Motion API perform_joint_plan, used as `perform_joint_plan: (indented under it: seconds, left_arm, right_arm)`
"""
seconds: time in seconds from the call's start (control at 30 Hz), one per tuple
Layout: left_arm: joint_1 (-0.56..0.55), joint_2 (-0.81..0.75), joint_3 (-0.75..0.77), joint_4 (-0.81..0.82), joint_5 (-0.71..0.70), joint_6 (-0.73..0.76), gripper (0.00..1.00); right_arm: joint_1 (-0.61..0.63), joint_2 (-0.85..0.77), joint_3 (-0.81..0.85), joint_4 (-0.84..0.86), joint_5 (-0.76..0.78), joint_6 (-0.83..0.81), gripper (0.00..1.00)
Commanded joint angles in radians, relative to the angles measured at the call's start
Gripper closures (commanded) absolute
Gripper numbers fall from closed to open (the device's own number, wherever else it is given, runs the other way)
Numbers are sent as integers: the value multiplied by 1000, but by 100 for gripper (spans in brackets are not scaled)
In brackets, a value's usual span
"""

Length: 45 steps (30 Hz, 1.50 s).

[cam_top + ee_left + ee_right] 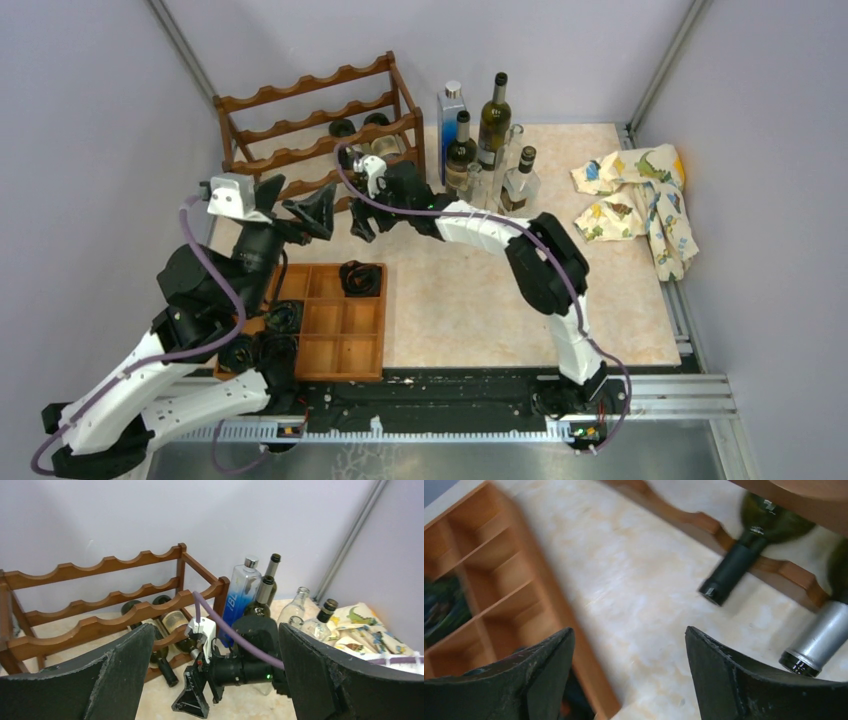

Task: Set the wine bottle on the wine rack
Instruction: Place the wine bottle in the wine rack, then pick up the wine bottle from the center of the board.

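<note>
The dark wooden wine rack (320, 125) stands at the back left. Two wine bottles lie side by side on its lowest tier, necks poking out toward me: one black-capped (729, 572), one silver-capped (819, 640). In the left wrist view the same wine bottles (172, 622) show behind the scalloped front rail (100, 622). My right gripper (629, 630) (370, 222) hovers open over bare table just in front of the necks, holding nothing. My left gripper (300, 205) (216, 630) stands wide open and empty, left of the right one, facing the rack.
Several standing bottles (485, 140), one of them blue (242, 597), cluster right of the rack. A patterned cloth (640, 195) lies at the far right. A flat wooden compartment tray (335, 325) with dark items sits near the left arm.
</note>
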Motion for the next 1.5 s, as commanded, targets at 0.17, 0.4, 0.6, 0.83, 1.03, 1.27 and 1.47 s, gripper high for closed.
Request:
perform_joint_plan:
  seconds: [0.17,0.4,0.6,0.83,1.03,1.27,1.47]
  left_arm:
    - [6,-134,-69,-49,125,-145,1]
    - [6,-159,-55,-37,223,-183,1]
    - [6,-136,-79,-18,299,-316,1]
    - [6,-45,-157,55,369,-553,1]
    - [6,138,-118,61,473,-633,1]
    - [6,330,-11,57,487,-575,1]
    - [13,456,85,7,486,-519,2]
  right_arm:
    - [-16,-340,-63,-483,-496,-543,8]
    - [-62,-546,-118,-790,-487,-759,1]
    - [-132,-735,-192,-762,-462,-770,1]
    - [-393,-965,-232,-629,-583,-496,1]
    - [-587,-1178,-399,-607,-577,-357,1]
    - [-740,-1245,-551,-785,-390,-407,1]
    - [-844,-1231,-686,-622,-412,-328,1]
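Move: The just-racked dark-necked wine bottle lies about 15 cm ahead of the empty right hand, 3 cm to its left and 6 cm lower. The silver-necked racked bottle lies alongside, about 9 cm to the right of it. On the right hand's way out, the short clear bottle stands some 22 cm to its right and 3 cm ahead, and the labelled clear bottle 31 cm right and 6 cm ahead. From the left hand, the dark-necked bottle is roughly 30 cm straight ahead and 37 cm below. The dark-necked bottle is left in the rack as the right hand, already clear of it, draws back about 15 cm, spreading its fingers fully, then swings some 36 cm right in a high arc, sinking at the end over open table near the labelled bottle; its wrist turns counter-clockwise, then back past its start. The open left hand backs slightly, then sweeps right and down, tipping down and turning clockwise. ##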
